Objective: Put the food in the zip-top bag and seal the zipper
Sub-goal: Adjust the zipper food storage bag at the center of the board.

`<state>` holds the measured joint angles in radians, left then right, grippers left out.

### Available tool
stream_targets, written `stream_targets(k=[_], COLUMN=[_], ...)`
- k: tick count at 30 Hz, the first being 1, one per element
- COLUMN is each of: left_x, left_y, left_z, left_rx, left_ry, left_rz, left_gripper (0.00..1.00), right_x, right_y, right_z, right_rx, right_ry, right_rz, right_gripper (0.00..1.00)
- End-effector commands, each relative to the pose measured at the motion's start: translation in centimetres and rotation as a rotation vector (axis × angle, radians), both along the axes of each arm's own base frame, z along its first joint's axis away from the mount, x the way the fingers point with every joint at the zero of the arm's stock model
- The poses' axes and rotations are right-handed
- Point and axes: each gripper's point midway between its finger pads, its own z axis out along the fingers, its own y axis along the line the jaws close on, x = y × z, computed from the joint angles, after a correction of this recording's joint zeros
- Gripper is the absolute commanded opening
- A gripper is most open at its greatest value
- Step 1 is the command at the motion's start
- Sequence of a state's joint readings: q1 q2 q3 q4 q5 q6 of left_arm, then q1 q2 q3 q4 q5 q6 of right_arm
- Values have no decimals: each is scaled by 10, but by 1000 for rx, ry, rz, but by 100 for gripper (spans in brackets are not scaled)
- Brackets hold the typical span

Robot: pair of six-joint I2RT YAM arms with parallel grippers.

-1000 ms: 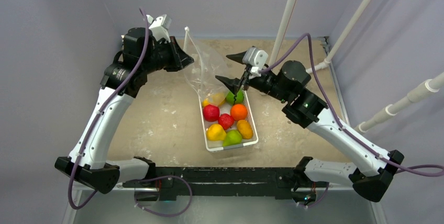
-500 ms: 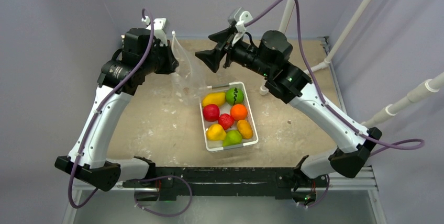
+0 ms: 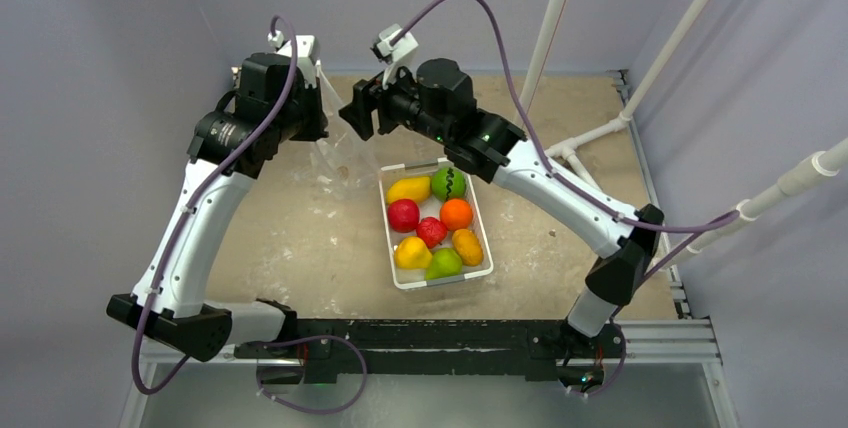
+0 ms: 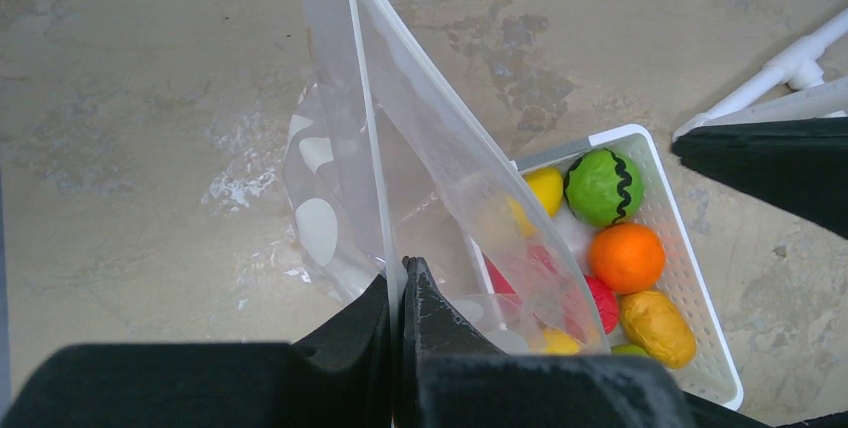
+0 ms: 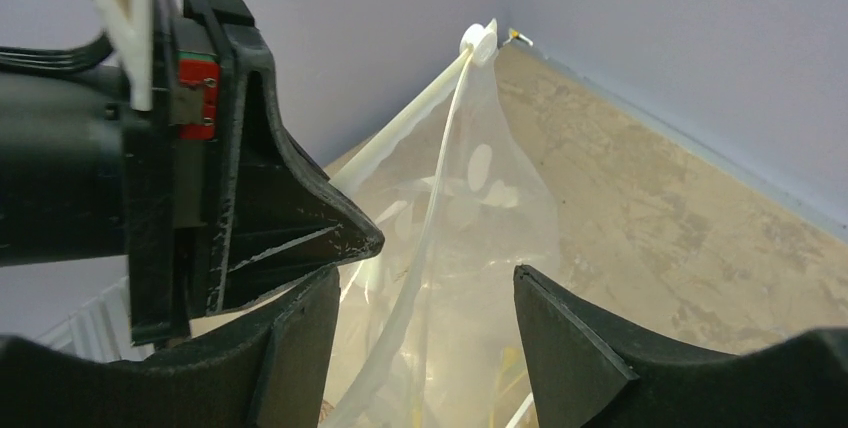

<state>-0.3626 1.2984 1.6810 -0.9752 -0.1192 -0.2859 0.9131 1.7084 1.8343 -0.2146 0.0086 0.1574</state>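
Note:
The clear zip-top bag hangs from my left gripper, which is shut on one side of the zipper. The bag's mouth gapes open, and its bottom hangs above the table left of the white tray. The food, several yellow, green, red and orange toy fruits, lies in the tray; it also shows in the left wrist view. My right gripper is open and empty beside the left one. In the right wrist view its jaws straddle the zipper strip without touching it.
The tray sits mid-table, just right of the bag. White pipes rise at the back right and one lies on the table. Purple walls close in the back and both sides.
My right arm swung from above the tray's far end to the back left, up to the bag's mouth, still open. My left gripper drew the bag a little left, off the tray.

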Motion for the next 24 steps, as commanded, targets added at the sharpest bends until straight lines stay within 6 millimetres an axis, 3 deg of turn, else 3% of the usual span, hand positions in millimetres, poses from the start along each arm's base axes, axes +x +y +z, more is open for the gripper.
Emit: stream_targets(k=[1, 10, 14, 19, 21, 23, 24], left_x=[3, 7, 8, 6, 5, 4, 3], left_y=[4, 10, 14, 20, 22, 21, 21], left_z=[12, 5, 0, -9, -15, -21, -23], left_rx=[30, 68, 91, 134, 150, 163, 169], left_ry=[-37, -17, -3, 21, 37, 55, 62], left_rz=[12, 42, 54, 72, 75, 69, 63], left_gripper=[0, 0, 0, 0, 0, 0, 0], right_x=[7, 29, 34, 42, 44, 49, 52], right_y=[7, 29, 37, 41, 42, 40, 38], right_z=[15, -24, -45, -70, -78, -88, -93], right_rx=[33, -28, -62, -107, -110, -113, -114], right_ry=[3, 43, 68, 81, 83, 93, 100], right_rz=[-37, -64, -58, -71, -72, -80, -85], right_gripper=[66, 60, 53, 35, 21, 0, 0])
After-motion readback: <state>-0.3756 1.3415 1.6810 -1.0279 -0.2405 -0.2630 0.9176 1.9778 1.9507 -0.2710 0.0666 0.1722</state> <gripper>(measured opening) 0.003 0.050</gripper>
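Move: About 4 cm ahead of the open right hand, 4 cm to its left and 10 cm lower is the free rim of the food storage bag. The left fingers, shut on the other rim, are roughly 2 cm ahead of the right hand, 8 cm left and 8 cm below it; from them the free rim is some 2 cm farther out, 4 cm right and 2 cm lower. The zipper slider is about 12 cm ahead of the right hand, 8 cm left and 7 cm down; the fruit tray's middle is 8 cm back, 13 cm right and 30 cm below it. Sinking about 10 cm while edging some 4 cm forward and 4 cm left, the right hand comes down over the bag's free rim beside the left hand; its fingers narrow slowly, then shut fast at the bottom and pinch the rim. Keeping its pinch on the opposite rim, the left hand eases about 2 cm down and nearly as much left, rolling slightly. ##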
